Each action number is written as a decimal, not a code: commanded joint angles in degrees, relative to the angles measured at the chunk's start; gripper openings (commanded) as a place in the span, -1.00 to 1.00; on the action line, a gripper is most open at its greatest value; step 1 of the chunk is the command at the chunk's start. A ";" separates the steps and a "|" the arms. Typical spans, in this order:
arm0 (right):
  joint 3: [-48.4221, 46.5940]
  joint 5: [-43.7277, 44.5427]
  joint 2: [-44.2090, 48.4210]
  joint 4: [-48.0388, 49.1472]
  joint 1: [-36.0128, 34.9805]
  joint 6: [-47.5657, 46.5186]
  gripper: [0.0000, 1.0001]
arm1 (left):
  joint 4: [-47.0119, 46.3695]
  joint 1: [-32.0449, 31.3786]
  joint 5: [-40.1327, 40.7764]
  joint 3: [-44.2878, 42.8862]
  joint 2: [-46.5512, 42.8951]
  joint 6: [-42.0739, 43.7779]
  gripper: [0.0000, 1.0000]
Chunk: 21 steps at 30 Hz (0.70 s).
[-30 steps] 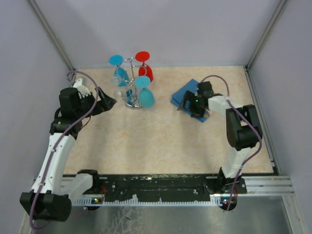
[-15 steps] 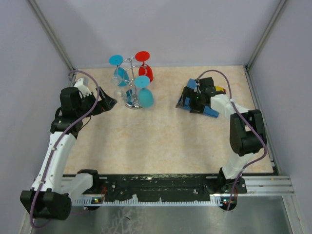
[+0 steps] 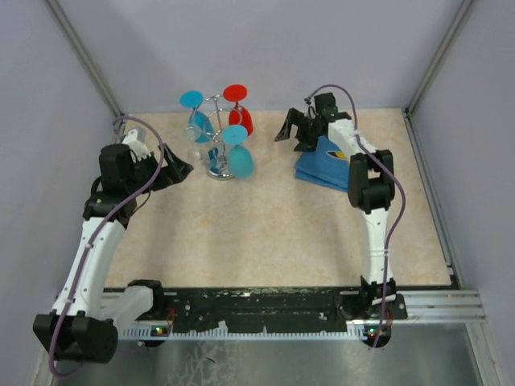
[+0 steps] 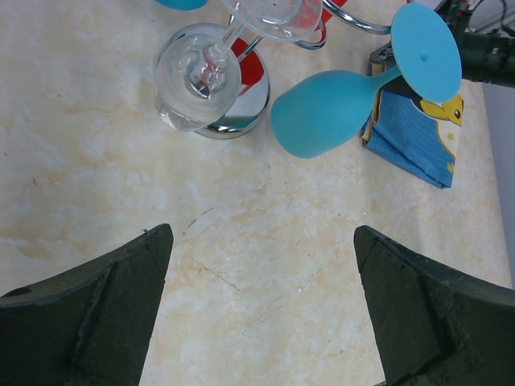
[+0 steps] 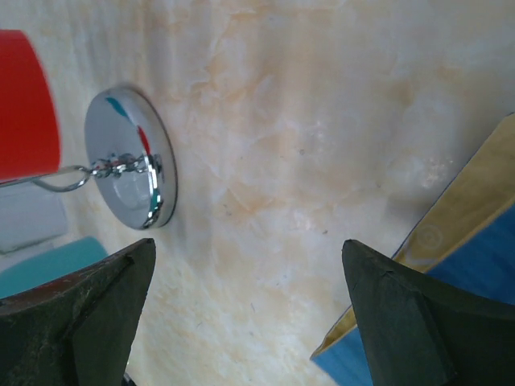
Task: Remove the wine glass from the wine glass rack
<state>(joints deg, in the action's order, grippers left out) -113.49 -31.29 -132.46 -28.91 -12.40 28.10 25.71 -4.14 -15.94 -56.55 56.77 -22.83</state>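
Note:
The wine glass rack (image 3: 216, 121) stands at the back left on its round chrome base (image 4: 241, 117), also seen as the chrome base (image 5: 129, 157). Several wine glasses hang from it upside down: a clear one (image 4: 197, 76), a teal one (image 4: 322, 112), a red one (image 3: 241, 119) and a blue one (image 3: 198, 125). My left gripper (image 3: 179, 170) is open just left of the rack, and its fingers frame bare table (image 4: 261, 235). My right gripper (image 3: 290, 129) is open to the right of the rack, with nothing between its fingers (image 5: 249, 245).
A folded blue cloth (image 3: 326, 165) with a yellow print lies right of the rack, under the right arm. The cell's grey walls and metal posts stand close behind the rack. Beige tabletop (image 3: 265, 233) fills the front.
My right arm has lifted off the blue cloth and swung back and left, so its gripper now faces the rack. The cloth has shifted. The left arm has not moved.

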 commanded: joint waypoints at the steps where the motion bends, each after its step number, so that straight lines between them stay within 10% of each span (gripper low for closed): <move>1: -8.32 -2.20 -5.39 -9.83 0.00 -2.01 0.98 | -0.79 -0.17 0.02 -0.16 -0.57 0.34 1.00; 21: 20.42 21.06 14.23 -11.08 21.66 -9.02 0.99 | -0.86 -0.20 -0.82 -0.23 -1.14 -0.47 1.00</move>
<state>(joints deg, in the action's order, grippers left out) -92.58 -20.49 -121.27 -37.45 7.40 21.61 25.69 -4.14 -16.08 -56.55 56.16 -23.14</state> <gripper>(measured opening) 0.991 0.998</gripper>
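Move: The blue cloth that I clear away lies by my right hand, its middle about 12 cm to the right, 4 cm back and 8 cm lower. On the other side hang the teal glass, some 16 cm left and 8 cm back, and the red glass, 15 cm left and 6 cm ahead, both a little higher. From my left hand the cloth is roughly 18 cm ahead, 42 cm right and well below. With my right hand, fingers still wide open, I first drop about 5 cm to the left edge of the blue cloth, then sweep it to the right, away from the wine glass rack, gathering speed over some 20 cm and drawing back a little. The outer finger pushes on the cloth's edge while my wrist swings clockwise roughly 20 degrees and tips down. ##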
